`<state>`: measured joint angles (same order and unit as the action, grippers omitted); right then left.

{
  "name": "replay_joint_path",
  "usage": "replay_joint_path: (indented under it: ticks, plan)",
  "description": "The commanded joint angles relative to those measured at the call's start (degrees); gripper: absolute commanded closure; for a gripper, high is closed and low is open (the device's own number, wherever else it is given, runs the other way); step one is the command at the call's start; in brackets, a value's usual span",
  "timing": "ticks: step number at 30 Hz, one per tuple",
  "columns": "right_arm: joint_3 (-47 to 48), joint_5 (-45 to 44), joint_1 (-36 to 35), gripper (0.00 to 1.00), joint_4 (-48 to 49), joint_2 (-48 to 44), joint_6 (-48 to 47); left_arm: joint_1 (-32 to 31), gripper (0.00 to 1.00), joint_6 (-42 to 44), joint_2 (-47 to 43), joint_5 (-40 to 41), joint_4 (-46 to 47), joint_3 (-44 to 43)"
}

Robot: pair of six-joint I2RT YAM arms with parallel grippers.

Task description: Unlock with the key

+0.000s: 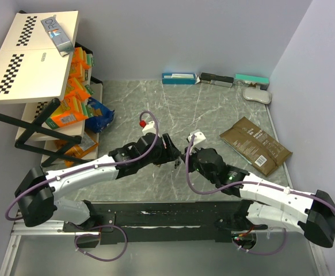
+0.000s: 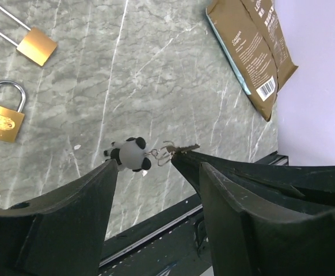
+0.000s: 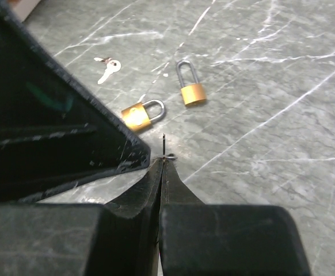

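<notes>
My right gripper [image 3: 164, 160] is shut on a small key [image 3: 164, 144], whose blade pokes up edge-on from its tips. In the left wrist view the same key [image 2: 185, 148] hangs on a ring with a black-and-white panda charm [image 2: 132, 154]. My left gripper [image 2: 159, 165] is open, and the panda dangles between its fingertips, close to the left one. A brass padlock [image 3: 141, 113] and a long-shackled brass padlock [image 3: 191, 89] lie on the marble table beyond the key. From above, both grippers [image 1: 179, 154] meet mid-table and hide the locks.
A loose silver key [image 3: 107, 68] lies past the padlocks. A brown pouch [image 1: 255, 145] lies on the right. Flat boxes [image 1: 179, 78] and a white object [image 1: 257, 95] line the back wall. A shelf of snack packs [image 1: 69, 103] stands at the left.
</notes>
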<state>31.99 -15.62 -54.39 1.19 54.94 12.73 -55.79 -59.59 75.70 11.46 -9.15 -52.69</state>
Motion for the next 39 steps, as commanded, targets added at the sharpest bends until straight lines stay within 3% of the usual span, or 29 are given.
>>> replay_joint_path:
  ticks: [1,14,21,34,39]
  plan:
    - [2.7,-4.6,-1.2,1.0,0.9,0.3,-0.6,-1.1,0.36,-2.4,0.8,2.8,2.8,-2.9]
    - [3.4,-6.3,-2.4,1.0,0.5,1.7,-0.3,-2.7,0.38,-2.0,5.5,7.4,3.6,-6.4]
    - [3.9,-8.0,-3.1,1.0,0.3,2.2,-1.0,-2.9,0.58,-1.2,9.3,7.2,1.2,-8.9]
    - [5.3,-12.6,-5.5,1.0,-0.7,4.6,-2.4,-3.1,0.74,-0.9,11.9,6.9,0.8,-10.5]
    - [5.9,-13.2,-5.8,1.0,-0.9,5.6,-2.4,-3.1,0.95,-0.4,12.4,5.6,1.8,-10.1]
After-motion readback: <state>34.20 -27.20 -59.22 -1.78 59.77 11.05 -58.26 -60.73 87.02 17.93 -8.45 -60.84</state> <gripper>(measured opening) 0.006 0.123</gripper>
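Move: The key, with its ring, is at the tips of the shut right fingers, barely 1 cm ahead and 1 cm to the left of the right hand. From the open left hand that key is about 2 cm ahead and 3 cm to the right, nearly level. The grey charm hangs some 5 cm below the left hand, 1 cm ahead and 2 cm right. On the table 13 cm down lie two padlocks: one about 4 cm ahead and 8 cm left of the left hand, the other 11 ahead and 5 left. Rightward and forward, the left hand eases about 4 cm in towards the key at the right fingertips, sinking a centimetre late on, its fingers staying open for the first part and then closing most of the way around the key end. The right hand keeps its shut hold, drops about 1.5 cm and rolls some 10 degrees, its left side going down. ##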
